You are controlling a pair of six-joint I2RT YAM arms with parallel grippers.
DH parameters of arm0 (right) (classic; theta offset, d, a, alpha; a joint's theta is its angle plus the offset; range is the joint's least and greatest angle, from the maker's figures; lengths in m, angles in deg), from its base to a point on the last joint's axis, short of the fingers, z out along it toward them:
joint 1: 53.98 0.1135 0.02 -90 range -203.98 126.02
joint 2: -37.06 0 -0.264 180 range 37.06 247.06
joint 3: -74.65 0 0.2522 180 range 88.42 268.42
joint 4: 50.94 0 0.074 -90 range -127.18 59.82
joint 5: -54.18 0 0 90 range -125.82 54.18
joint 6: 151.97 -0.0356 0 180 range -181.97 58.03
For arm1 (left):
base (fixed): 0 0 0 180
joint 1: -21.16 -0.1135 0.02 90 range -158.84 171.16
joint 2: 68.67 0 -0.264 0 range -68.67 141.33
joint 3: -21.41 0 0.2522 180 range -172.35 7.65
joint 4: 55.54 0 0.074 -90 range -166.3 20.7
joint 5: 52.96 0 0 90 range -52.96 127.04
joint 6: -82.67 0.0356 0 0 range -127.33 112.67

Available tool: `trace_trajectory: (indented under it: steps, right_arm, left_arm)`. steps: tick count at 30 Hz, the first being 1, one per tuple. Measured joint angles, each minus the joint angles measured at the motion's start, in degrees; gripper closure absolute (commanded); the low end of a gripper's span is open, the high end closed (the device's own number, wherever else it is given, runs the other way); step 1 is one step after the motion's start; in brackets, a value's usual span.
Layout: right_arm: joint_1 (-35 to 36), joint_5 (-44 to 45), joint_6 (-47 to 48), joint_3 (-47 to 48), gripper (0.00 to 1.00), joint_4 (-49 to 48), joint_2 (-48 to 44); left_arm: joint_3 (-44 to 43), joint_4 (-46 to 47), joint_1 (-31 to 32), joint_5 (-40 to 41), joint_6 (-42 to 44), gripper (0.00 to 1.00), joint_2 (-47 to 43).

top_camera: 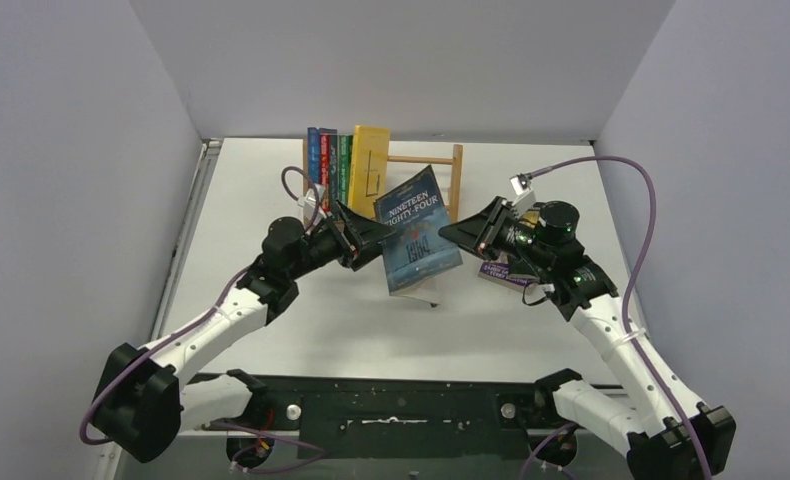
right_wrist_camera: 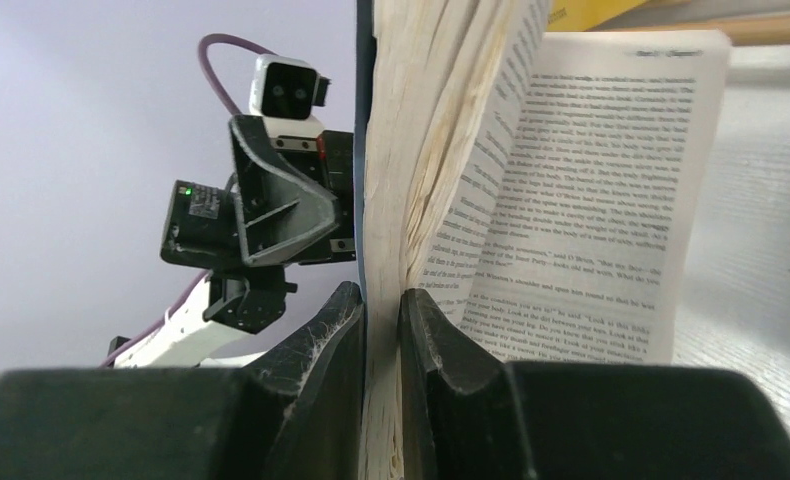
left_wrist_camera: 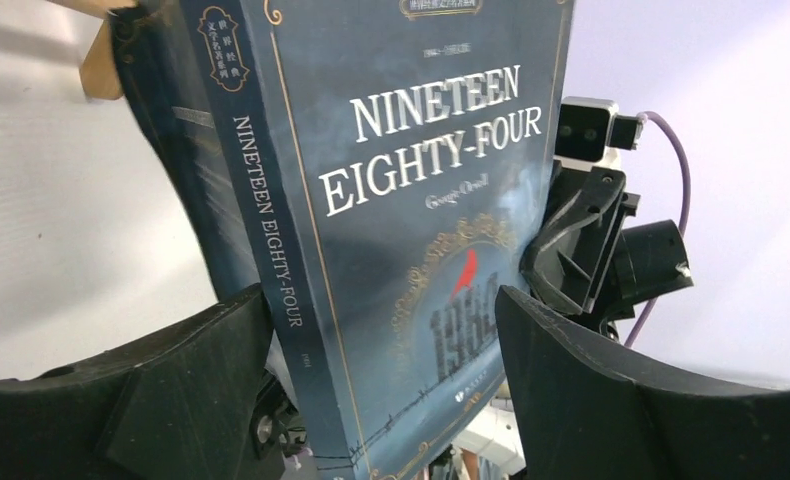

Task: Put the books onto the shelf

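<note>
A dark blue book titled Nineteen Eighty-Four [top_camera: 419, 235] hangs tilted in the air between both arms, in front of the shelf [top_camera: 456, 170]. My right gripper [top_camera: 453, 232] [right_wrist_camera: 381, 300] is shut on its front cover and a wad of pages [right_wrist_camera: 441, 150]; the rest falls open to a printed page [right_wrist_camera: 581, 200]. My left gripper [top_camera: 371, 238] [left_wrist_camera: 383, 297] stands open, its fingers [left_wrist_camera: 201, 380] straddling the book's [left_wrist_camera: 391, 200] lower spine end. Blue [top_camera: 313, 150], green [top_camera: 344, 160] and yellow [top_camera: 369, 160] books stand at the shelf's left end.
A purple book [top_camera: 501, 272] lies flat on the table under my right wrist. The shelf's right half shows bare slats. Grey walls close in on the left, right and back. A black base rail [top_camera: 391, 405] runs along the near edge.
</note>
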Motion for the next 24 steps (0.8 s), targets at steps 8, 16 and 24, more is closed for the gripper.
trace_trajectory:
  steps: [8, 16, 24]
  right_arm:
    - [-0.2, 0.1, -1.6, 0.5, 1.00, -2.7, 0.1]
    - [-0.2, 0.1, -1.3, 2.1, 1.00, -2.1, 0.2]
    - [-0.5, 0.6, -0.4, 4.4, 1.00, -2.5, 0.2]
  left_arm:
    - [-3.5, 1.4, 0.2, -1.7, -0.7, 0.25, 5.3]
    - [-5.2, 1.7, 0.2, -3.1, -0.7, 0.30, 5.8]
    - [-9.8, 1.7, 0.0, -4.4, -1.1, 0.61, 8.9]
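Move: My right hand already pinches Nineteen Eighty-Four by its page edge; the book's middle is about 5 cm to its left and 1 cm ahead, nearly level. From my open left hand that middle lies some 7 cm right and 2 cm ahead, with the spine just at the fingertips. The yellow book in the shelf is roughly 15 cm ahead of my left hand, 3 cm left and 8 cm lower; the free slot is about 15 cm ahead, 8 cm right and 10 cm lower. My left hand closes its fingers from wide to about half open around the spine, one over the front cover and one behind, while edging right onto the book, forward and up, some 4 to 5 cm in all. My right hand keeps its pinch on the page edge and carries the book about 4 cm straight up, tipping its far side up by about 5 degrees. ##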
